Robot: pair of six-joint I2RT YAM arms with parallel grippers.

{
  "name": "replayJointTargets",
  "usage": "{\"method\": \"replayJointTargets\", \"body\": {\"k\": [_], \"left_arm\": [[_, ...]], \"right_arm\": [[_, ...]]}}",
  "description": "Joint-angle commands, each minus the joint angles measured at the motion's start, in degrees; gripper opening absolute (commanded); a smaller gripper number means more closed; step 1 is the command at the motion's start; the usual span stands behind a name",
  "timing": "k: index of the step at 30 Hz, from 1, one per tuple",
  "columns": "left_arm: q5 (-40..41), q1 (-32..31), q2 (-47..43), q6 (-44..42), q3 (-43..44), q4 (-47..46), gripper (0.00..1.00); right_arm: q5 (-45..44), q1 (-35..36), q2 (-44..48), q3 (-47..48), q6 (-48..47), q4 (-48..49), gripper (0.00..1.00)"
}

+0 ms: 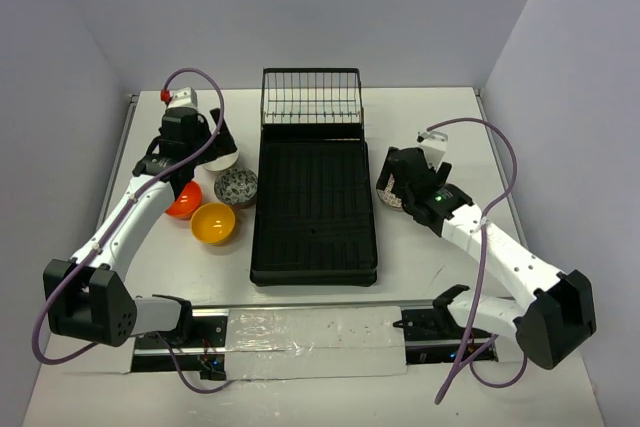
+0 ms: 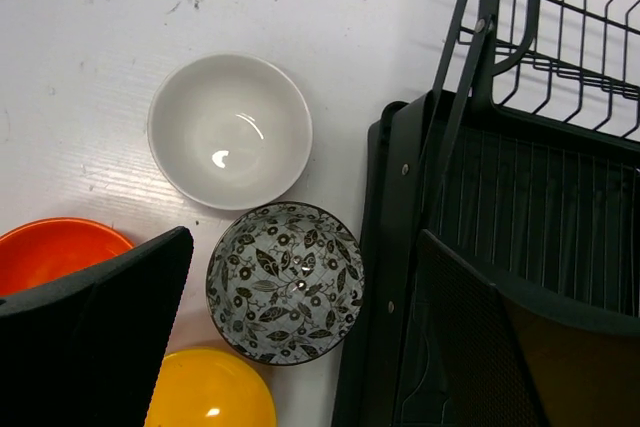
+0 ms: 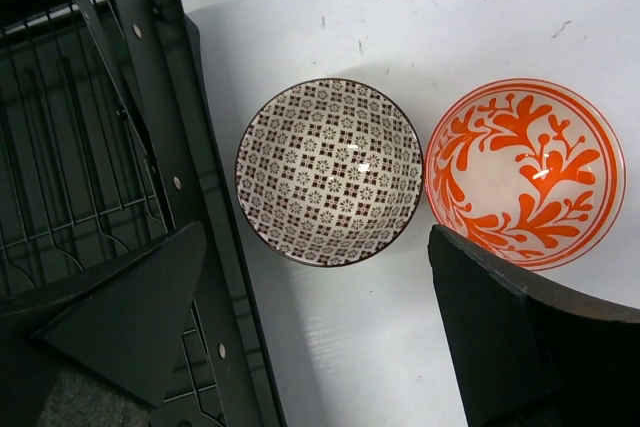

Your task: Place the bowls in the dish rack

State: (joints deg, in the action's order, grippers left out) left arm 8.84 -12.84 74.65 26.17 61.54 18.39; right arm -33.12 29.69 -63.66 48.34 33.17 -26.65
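The black dish rack (image 1: 315, 202) lies in the middle, its wire basket (image 1: 311, 97) at the far end; the tray holds no bowls. Left of it sit the white bowl (image 2: 230, 130), grey patterned bowl (image 2: 285, 282), red-orange bowl (image 2: 55, 252) and yellow-orange bowl (image 2: 210, 392). My left gripper (image 2: 290, 347) is open and empty above the grey bowl. Right of the rack sit the pinkish patterned bowl (image 3: 330, 172) and red-on-white bowl (image 3: 525, 172). My right gripper (image 3: 320, 332) is open and empty above them.
In the top view the left gripper (image 1: 205, 147) partly hides the white bowl (image 1: 222, 157), and the right gripper (image 1: 400, 179) hides most of its two bowls. The rack's raised rim (image 2: 375, 277) runs close beside the grey bowl. Grey walls enclose the table.
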Motion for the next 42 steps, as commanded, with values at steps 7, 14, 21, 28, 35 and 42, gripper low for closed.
{"method": "replayJointTargets", "body": {"k": [7,14,21,28,35,42], "left_arm": [[10.6,-0.2,-1.2,2.0,3.3,1.8,0.99],[12.6,-0.2,-2.0,3.6,2.2,1.4,0.99],[10.0,-0.2,-1.4,4.3,0.6,-0.7,0.99],[5.4,-0.2,0.4,3.0,1.7,-0.1,0.99],[2.6,-0.2,-1.2,2.0,0.0,-2.0,0.99],[0.9,-0.2,-1.1,1.7,0.4,-1.7,0.99]], "right_arm": [[-1.1,0.0,5.1,-2.3,-0.2,3.0,1.0],[-4.3,-0.5,11.0,-4.1,-0.2,3.2,1.0],[-5.5,-4.0,15.8,-5.7,3.1,2.1,1.0],[4.4,-16.0,16.0,-8.4,5.3,1.9,1.0],[9.4,-21.7,10.0,-6.9,6.8,2.0,1.0],[12.6,-29.2,6.3,-7.7,8.7,1.7,1.0]]}}
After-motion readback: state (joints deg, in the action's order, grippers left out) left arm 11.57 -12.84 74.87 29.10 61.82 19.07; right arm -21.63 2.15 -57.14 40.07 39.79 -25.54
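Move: The orange-leaf bowl lies about 12 cm to my right hand's right, level with it and some 11 cm below. The brown-patterned bowl sits nearly under this hand, about 3 cm ahead and 2 cm right; the dish rack's middle is roughly 20 cm left and 2 cm ahead. From my left hand the orange-leaf bowl is far off, about 52 cm right, 8 cm back and 16 cm below. I lift my empty, wide-open right hand about 4 cm off its spot over the brown-patterned bowl, easing back slightly, then sweep it some 11 cm right and sink 7 cm towards the orange-leaf bowl, turning about 20 degrees clockwise as it comes between my spread fingers' line. My left hand, also open, drifts 3 cm left and most of the way back. ##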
